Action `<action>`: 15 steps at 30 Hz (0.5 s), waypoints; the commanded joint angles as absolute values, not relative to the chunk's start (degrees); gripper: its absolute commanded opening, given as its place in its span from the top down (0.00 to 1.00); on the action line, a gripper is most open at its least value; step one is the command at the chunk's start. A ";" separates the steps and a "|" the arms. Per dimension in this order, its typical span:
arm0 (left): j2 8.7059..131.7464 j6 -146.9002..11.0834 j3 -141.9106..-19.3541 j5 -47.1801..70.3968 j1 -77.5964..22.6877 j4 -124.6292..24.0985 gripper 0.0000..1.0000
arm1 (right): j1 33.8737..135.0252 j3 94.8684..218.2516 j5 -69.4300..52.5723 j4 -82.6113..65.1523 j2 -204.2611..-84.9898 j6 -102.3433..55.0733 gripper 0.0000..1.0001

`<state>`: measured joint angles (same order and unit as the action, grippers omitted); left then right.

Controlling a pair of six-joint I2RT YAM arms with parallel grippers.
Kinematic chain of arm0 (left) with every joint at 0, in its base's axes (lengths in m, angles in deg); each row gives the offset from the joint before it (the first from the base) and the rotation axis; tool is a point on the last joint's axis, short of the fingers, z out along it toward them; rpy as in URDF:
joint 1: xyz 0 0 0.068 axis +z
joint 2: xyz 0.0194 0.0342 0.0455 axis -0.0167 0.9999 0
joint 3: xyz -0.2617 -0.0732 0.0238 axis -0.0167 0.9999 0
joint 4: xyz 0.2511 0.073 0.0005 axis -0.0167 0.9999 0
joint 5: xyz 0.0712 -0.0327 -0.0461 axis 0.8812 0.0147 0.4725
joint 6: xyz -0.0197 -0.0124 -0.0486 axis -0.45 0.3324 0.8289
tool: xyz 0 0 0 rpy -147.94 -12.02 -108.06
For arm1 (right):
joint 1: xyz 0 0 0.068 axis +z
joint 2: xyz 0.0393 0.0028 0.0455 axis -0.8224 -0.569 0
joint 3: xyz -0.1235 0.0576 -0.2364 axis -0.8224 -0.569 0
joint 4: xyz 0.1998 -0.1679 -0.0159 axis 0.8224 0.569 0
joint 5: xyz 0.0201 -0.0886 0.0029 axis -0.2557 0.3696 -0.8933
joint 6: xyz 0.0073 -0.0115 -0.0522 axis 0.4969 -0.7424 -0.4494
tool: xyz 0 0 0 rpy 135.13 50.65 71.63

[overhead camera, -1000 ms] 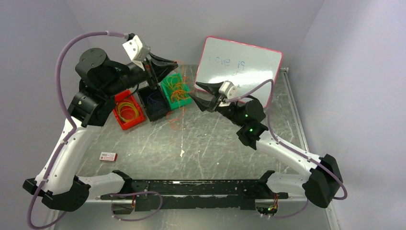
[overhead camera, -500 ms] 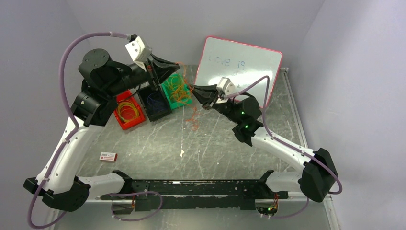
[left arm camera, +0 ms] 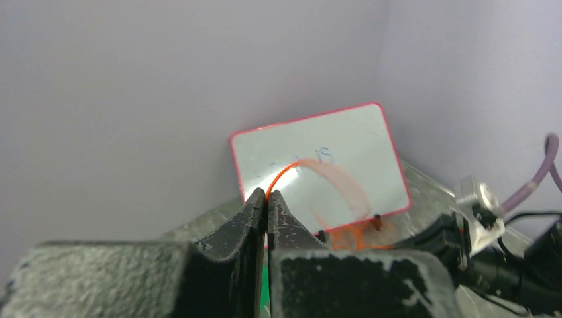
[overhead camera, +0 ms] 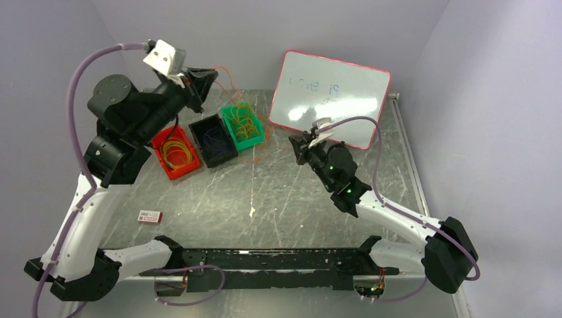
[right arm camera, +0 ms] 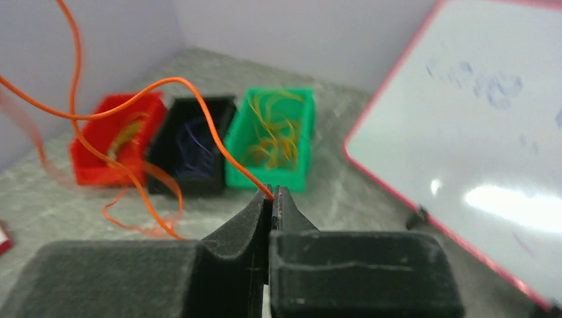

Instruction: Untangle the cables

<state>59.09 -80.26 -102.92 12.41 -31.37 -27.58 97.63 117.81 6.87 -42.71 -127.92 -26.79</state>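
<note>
A thin orange cable (overhead camera: pixel 232 81) is strung between my two grippers above the bins. My left gripper (overhead camera: pixel 211 74) is raised at the back left and is shut on one part of it; in the left wrist view the orange cable (left arm camera: pixel 285 173) curves up out of the shut tips (left arm camera: pixel 267 195). My right gripper (overhead camera: pixel 296 140) is low in front of the whiteboard. It is shut on the orange cable (right arm camera: pixel 199 112), which leaves the tips (right arm camera: pixel 272 191) and arcs left, with slack loops over the table. More cables lie coiled in the bins.
Three bins stand in a row at the back left: a red bin (overhead camera: pixel 175 154) with yellow loops, a black bin (overhead camera: pixel 212 140) with dark blue ones, a green bin (overhead camera: pixel 243 126) with orange-yellow ones. A whiteboard (overhead camera: pixel 329 96) leans against the back wall. A small card (overhead camera: pixel 150 216) lies near left.
My right gripper has shut on the orange cable and drawn back to the right. My left gripper has lifted up and to the left with the cable, pulling it out longer.
</note>
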 commanded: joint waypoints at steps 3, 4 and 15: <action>56.55 -82.22 -106.38 27.88 -31.01 -26.27 0.93 | 96.72 112.61 23.90 -29.78 -125.31 -20.80 1.00; 56.48 -82.43 -106.64 29.03 -30.99 -25.92 0.93 | 96.40 111.96 24.54 -29.04 -125.13 -20.04 1.00; 56.16 -85.33 -108.97 39.69 -31.01 -23.39 0.93 | 95.99 108.68 26.72 -23.02 -122.60 -17.64 1.00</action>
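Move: Each hand already holds orange cable, which trails across the green bin; that bin lies about 28 cm ahead of the left hand, 3 cm right and 50 cm below. The black bin is some 21 cm ahead and 9 cm left of the left hand, equally low. From the right hand, the green bin is about 26 cm ahead, 18 cm left and 25 cm below; the whiteboard's middle is roughly 35 cm ahead, 17 cm right. Still pinching orange cable, the hands spread: left about 8 cm left, slightly up; right 12 down, 8 right. ##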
